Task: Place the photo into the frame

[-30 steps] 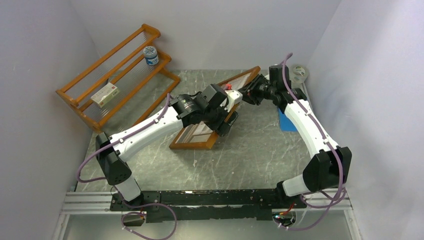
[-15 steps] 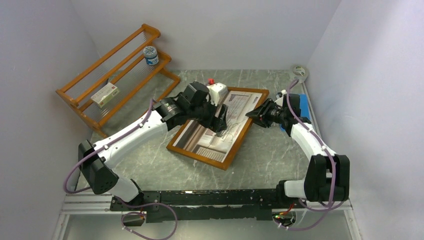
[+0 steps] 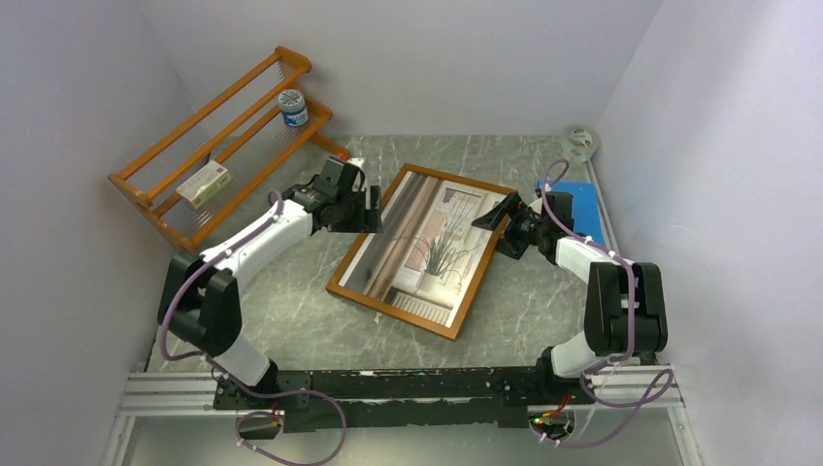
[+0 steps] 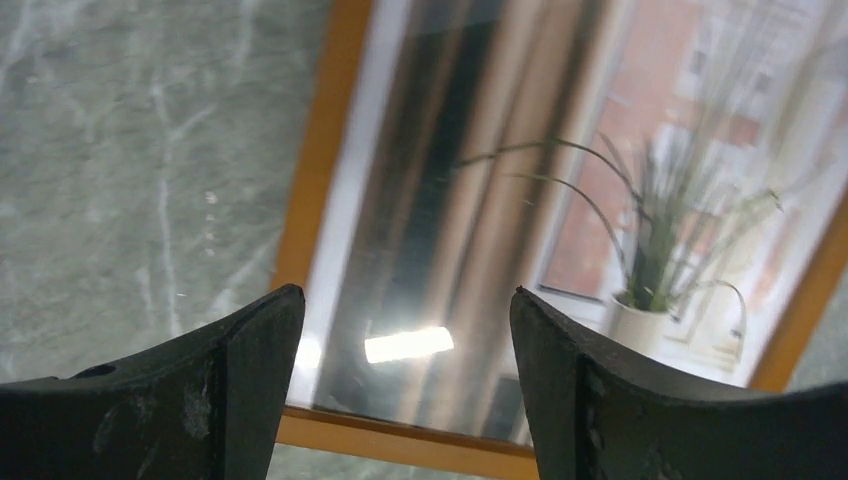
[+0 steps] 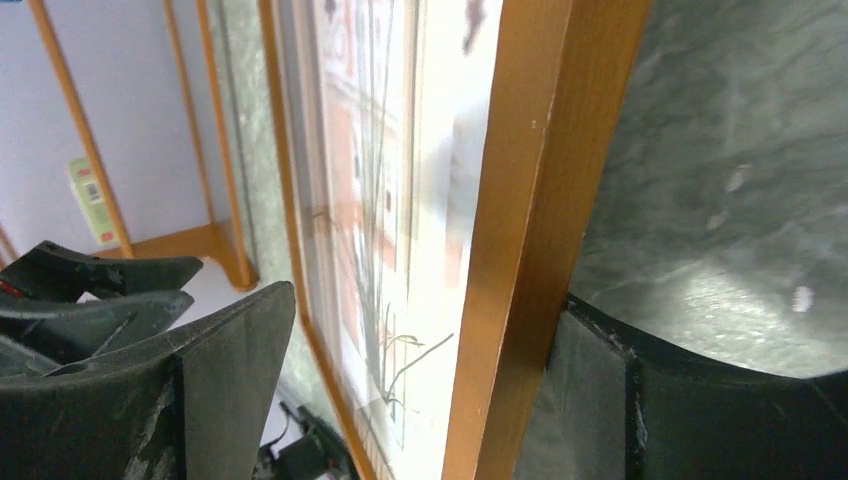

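Note:
The frame (image 3: 388, 311) rests on the table by its left edge, its right edge still raised, glass side up. The photo (image 3: 427, 243) of a curtained window and a wispy plant shows through the glass. My left gripper (image 3: 372, 209) hovers open just off the frame's far-left edge. In the left wrist view its fingers (image 4: 250, 370) stand wide apart above the frame's corner (image 4: 320, 150) and the photo (image 4: 640, 200), holding nothing. My right gripper (image 3: 498, 216) is open at the frame's right edge. In the right wrist view that gripper (image 5: 430, 295) straddles the wooden rail (image 5: 530, 200): one finger rests against its outer side, the other stands well off the glass.
An orange wooden rack (image 3: 223, 136) leans at the back left with a jar (image 3: 292, 107) and a small box (image 3: 206, 183) on it. A blue sheet (image 3: 577, 209) lies by the right wall, and a tape roll (image 3: 580, 141) sits in the far right corner.
The frame came down from a raised tilt to a shallower one, face up. My right gripper opened off its edge. The left arm drew back to the left, off the glass.

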Available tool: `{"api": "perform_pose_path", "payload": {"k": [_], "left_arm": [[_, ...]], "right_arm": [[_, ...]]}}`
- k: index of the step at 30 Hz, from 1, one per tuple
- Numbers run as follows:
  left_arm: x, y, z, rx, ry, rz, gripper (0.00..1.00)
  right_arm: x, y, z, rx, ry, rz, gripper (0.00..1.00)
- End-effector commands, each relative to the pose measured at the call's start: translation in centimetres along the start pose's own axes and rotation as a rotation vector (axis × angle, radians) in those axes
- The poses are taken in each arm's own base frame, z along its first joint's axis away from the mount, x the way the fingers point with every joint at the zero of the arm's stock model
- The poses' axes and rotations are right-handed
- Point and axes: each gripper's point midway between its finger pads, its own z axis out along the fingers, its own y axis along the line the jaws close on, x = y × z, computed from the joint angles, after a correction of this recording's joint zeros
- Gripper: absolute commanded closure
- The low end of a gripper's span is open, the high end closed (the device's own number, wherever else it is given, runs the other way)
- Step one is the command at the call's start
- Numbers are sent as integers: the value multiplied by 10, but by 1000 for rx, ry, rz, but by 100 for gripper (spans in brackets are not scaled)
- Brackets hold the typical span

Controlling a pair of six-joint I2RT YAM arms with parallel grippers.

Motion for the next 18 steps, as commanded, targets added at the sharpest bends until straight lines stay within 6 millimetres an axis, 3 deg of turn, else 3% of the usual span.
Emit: {"api": "perform_pose_path", "payload": {"k": [1,4,11,15,18], "left_arm": [[-15,44,17,-96,-9,-138,20],[-9,64,31,-119,15,-205,20],[19,84,62,-129,81,-274,21],[28,84,71,-67,89,-313,22],[35,81,75,-43,105,-313,23]], "right_arm": [[-37,2,1,46,-130,-109,5],[-36,-16,2,122,-132,-104,4],[-16,-61,2,281,-87,-58,5],[-5,-75,-3,323,-79,-45,6],[1,-74,2,293,-60,-27,12]]}}
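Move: The frame's left rail runs some 4 cm to the left of the left hand, level with it and about 12 cm lower; the frame's near-left corner is 13 cm back and 11 cm left of that hand, the rack's foot 19 cm ahead and 9 cm left. Its right rail lies loosely between the right hand's open fingers, about 2 cm right of and 2 cm below the hand point. The blue mat is about 20 cm right and 7 cm ahead of the right hand. The frame's left rail draws the left hand, which swings left and slightly forward off the glass, then sinks almost straight, about 10 cm down in all, turning counter-clockwise and tipping down, its open fingers ending on either side above the rail. Around the right rail the right hand, already let go and wide open, follows down about 5 cm and backs off 4 cm to the right, its left side rolling down some 15 degrees. ##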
